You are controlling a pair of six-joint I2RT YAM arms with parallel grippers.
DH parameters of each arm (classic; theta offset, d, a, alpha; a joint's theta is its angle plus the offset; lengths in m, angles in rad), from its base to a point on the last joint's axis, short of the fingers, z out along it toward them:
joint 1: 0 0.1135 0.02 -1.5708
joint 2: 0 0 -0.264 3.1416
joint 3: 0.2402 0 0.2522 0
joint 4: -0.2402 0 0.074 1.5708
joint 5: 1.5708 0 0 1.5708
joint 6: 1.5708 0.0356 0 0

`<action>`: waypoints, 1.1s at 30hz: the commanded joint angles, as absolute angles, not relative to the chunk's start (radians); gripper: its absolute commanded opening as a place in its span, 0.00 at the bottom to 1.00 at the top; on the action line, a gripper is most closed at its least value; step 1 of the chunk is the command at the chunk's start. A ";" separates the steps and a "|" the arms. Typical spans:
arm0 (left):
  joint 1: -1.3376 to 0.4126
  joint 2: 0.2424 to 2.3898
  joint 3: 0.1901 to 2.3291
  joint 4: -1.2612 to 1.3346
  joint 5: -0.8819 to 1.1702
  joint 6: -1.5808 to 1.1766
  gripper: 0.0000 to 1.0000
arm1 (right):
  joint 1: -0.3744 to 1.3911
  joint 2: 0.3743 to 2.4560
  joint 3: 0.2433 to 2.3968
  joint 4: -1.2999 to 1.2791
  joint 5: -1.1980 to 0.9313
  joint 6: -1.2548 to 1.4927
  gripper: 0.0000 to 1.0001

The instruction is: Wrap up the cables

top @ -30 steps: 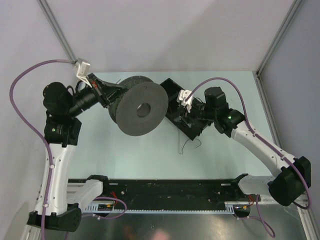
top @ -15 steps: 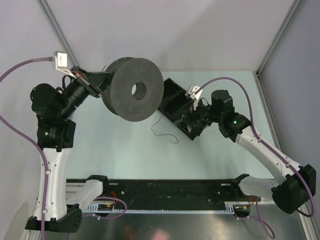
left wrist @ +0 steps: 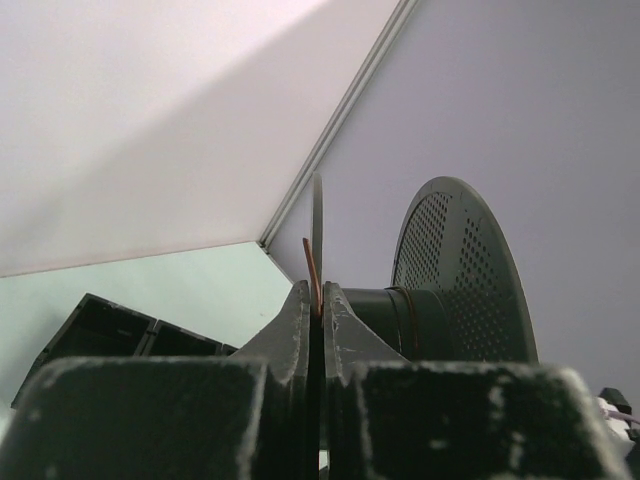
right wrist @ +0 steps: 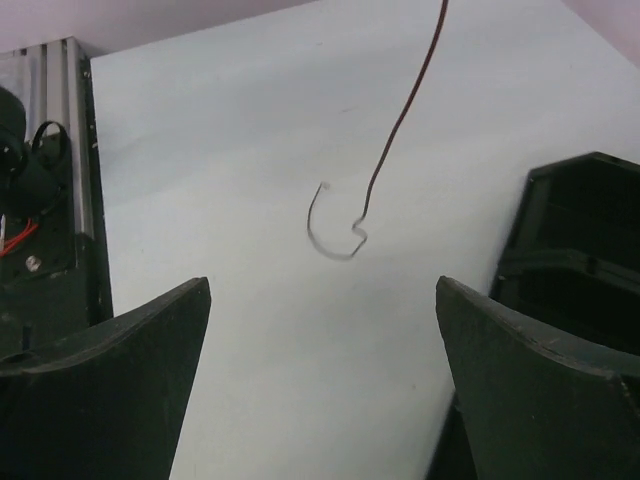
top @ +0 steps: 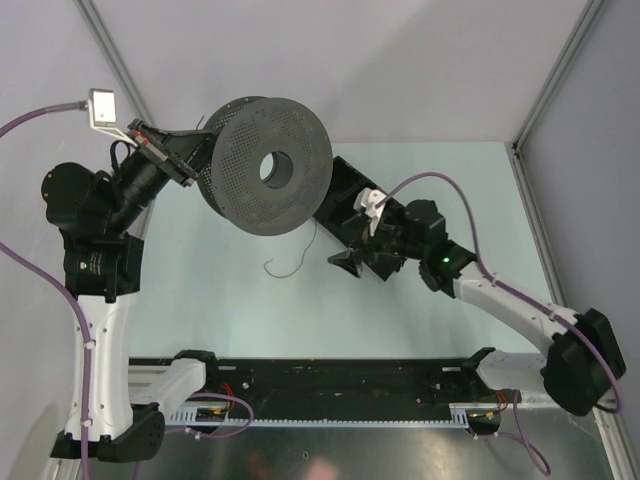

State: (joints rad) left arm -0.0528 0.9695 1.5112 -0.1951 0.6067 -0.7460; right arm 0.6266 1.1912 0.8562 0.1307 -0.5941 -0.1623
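Observation:
My left gripper [top: 183, 152] is shut on the rear flange [left wrist: 317, 215] of the dark grey perforated spool [top: 270, 165] and holds it in the air at the back left. A thin reddish cable [left wrist: 313, 280] is pinched in the same jaws. The cable [top: 303, 250] hangs from the spool, and its curled loose end [right wrist: 335, 235] lies on the table. My right gripper [top: 345, 262] is open and well above the table, just right of that end. Its jaws stand wide [right wrist: 322, 285] with nothing between them.
A black compartment box [top: 345, 195] sits on the table behind the right gripper, close to its right finger [right wrist: 560, 380]. The black rail [top: 340, 385] with the arm bases runs along the near edge. Grey enclosure walls [top: 400, 60] stand behind and at the sides.
The left arm has raised the spool and carried it back and to the left. The right gripper has opened, let the cable go and shifted left. The cable's loose end has trailed left.

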 commanded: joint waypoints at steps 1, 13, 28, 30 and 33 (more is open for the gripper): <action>-0.045 0.952 1.532 -0.096 0.601 -0.813 0.01 | 0.691 1.300 0.844 0.484 -0.423 -0.032 0.99; -0.045 0.943 1.514 -0.091 0.540 -0.787 0.01 | 0.783 1.518 0.894 0.683 -0.191 -0.046 0.24; -0.143 0.962 1.328 -0.254 0.004 -0.602 0.00 | 1.085 1.138 0.884 0.050 -0.278 -0.549 0.00; -0.200 0.980 1.318 -0.288 -0.088 -0.551 0.00 | 1.147 1.103 0.888 -0.002 -0.261 -0.666 0.00; -0.267 0.990 1.278 -0.307 -0.174 -0.506 0.00 | 1.196 1.080 0.913 -0.058 -0.238 -0.793 0.00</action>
State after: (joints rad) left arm -0.1917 0.9943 1.3025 -0.3164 0.0322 -0.5949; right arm 1.1427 1.1168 0.8516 0.0650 -0.2729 -0.5541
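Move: The hanging cable, at the height where it can be caught, is about 5 cm ahead of the right hand, 7 cm to its left and some 4 cm below. From that hand, the spool is about 2 cm ahead, 14 cm left and 30 cm up; the curled cable end is 6 cm ahead, 17 cm left and 23 cm down; the black tray's middle is 17 cm ahead, 6 cm right and 22 cm down. From the left hand, which holds the spool, that stretch of cable is roughly 6 cm ahead, 19 cm right and 34 cm below. The open right hand reaches left and forward and sinks about 4 cm to the cable hanging from the spool, shuts its fingers on it, then draws it straight back towards the base by about 17 cm, rising some 5 cm and turning counter-clockwise as it goes. The left hand keeps its pinch on the spool's flange, holds still at first, then as the right hand pulls back lowers the spool about 12 cm while carrying it forward and a little left, swinging round counter-clockwise by some 25 degrees and tipping down. ##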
